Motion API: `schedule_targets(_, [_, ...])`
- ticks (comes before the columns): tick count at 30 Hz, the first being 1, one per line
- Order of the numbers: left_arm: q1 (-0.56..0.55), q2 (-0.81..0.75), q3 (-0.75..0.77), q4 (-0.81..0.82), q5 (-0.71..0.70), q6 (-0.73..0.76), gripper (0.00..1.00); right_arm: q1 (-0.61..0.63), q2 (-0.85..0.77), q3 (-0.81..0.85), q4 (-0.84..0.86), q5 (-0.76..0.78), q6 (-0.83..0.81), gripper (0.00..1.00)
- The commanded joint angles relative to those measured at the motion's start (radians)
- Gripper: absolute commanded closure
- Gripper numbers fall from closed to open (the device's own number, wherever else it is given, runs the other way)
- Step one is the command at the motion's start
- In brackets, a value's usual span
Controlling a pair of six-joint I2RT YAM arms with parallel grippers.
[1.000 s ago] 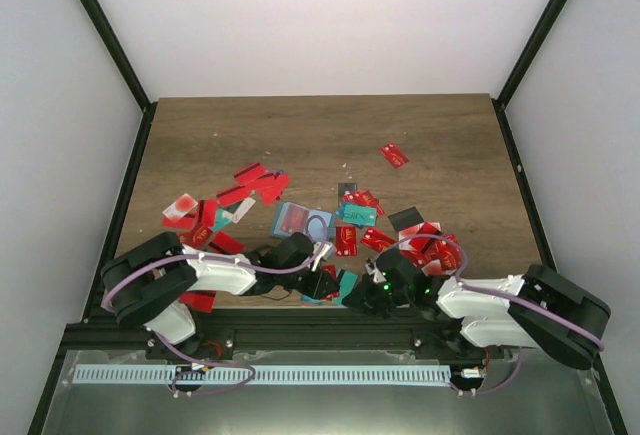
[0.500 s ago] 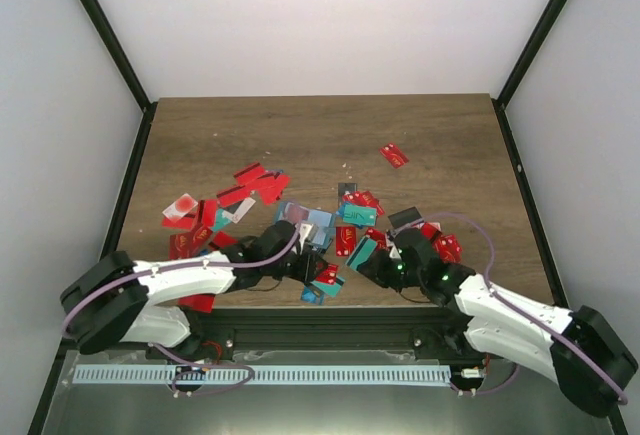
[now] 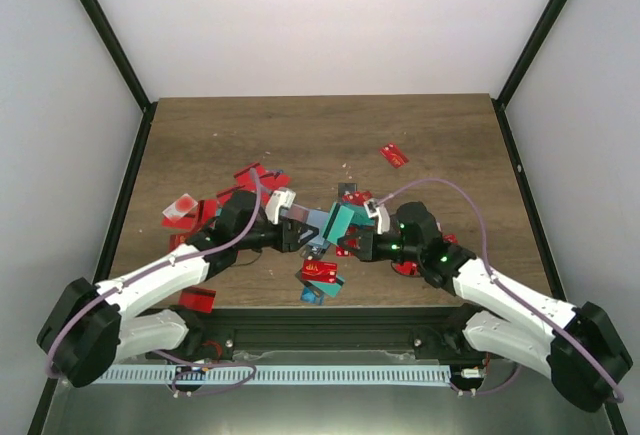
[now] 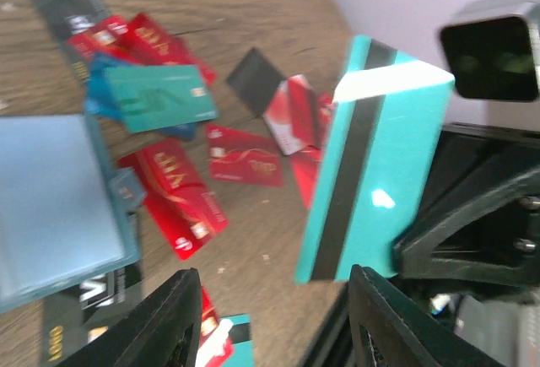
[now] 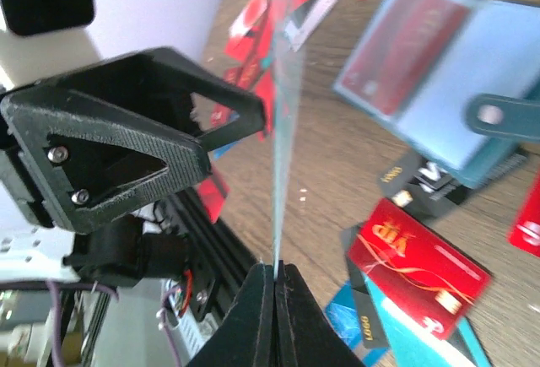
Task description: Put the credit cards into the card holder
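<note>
My right gripper (image 3: 352, 242) (image 5: 277, 278) is shut on a teal credit card (image 3: 337, 221) (image 4: 380, 164) with a black stripe. It holds the card upright above the table, so the card (image 5: 277, 131) shows edge-on in the right wrist view. My left gripper (image 3: 307, 237) (image 4: 283, 325) faces it from the left, open, with nothing between its fingers. The card holder (image 3: 317, 219) (image 4: 51, 198) (image 5: 439, 72), light blue, lies open on the wood just behind both grippers, partly hidden in the top view. Red credit cards (image 3: 320, 270) (image 4: 173, 198) (image 5: 418, 270) lie loose around it.
More red cards are piled at the left (image 3: 250, 177) and behind the right arm (image 3: 408, 267). One red card (image 3: 394, 155) lies alone at the far right. Black cards (image 4: 257, 80) and a teal card (image 4: 156, 95) lie beside the holder. The black frame rail (image 3: 320, 327) runs along the near edge.
Both arms have swung from the near edge toward the middle of the table. The right gripper carried the teal card up beside the holder. The left gripper's jaws have widened.
</note>
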Motion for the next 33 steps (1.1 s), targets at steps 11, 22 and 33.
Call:
schedule_targets(11, [0.031, -0.137, -0.066, 0.256, 0.276, 0.011, 0.53, -0.008, 0.065, 0.047, 0.301, -0.387, -0.157, 0.99])
schedule_targets(22, [0.031, -0.151, -0.084, 0.313, 0.306, -0.019, 0.96, -0.008, 0.072, 0.051, 0.336, -0.434, -0.165, 0.99])
schedule_targets(33, [0.094, -0.085, 0.012, -0.064, -0.153, 0.081, 0.96, -0.007, 0.277, 0.225, -0.052, 0.045, -0.298, 0.43])
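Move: The teal card, already pinched at one corner by the right hand, has its middle about 5 cm right of the left hand, 1 cm ahead and some 2 cm higher; from the right hand it's 4 cm ahead, 2 cm left and 2 cm up. The card holder lies about 6 cm ahead of the left hand and 14 cm below, level sideways. The loose red card lies 6 cm back, 3 cm right and 15 cm below the left hand. The teal card changes hands in the air: the right hand lifts it nearly 6 cm, drawing back 4 and left 3, turning about 25 degrees counter-clockwise, while the open left hand rises 8 cm and backs 4, then shuts on the card's free part. The right fingers open and release it; the left carries it forward about 5 cm and down 4, the right also moving forward. ##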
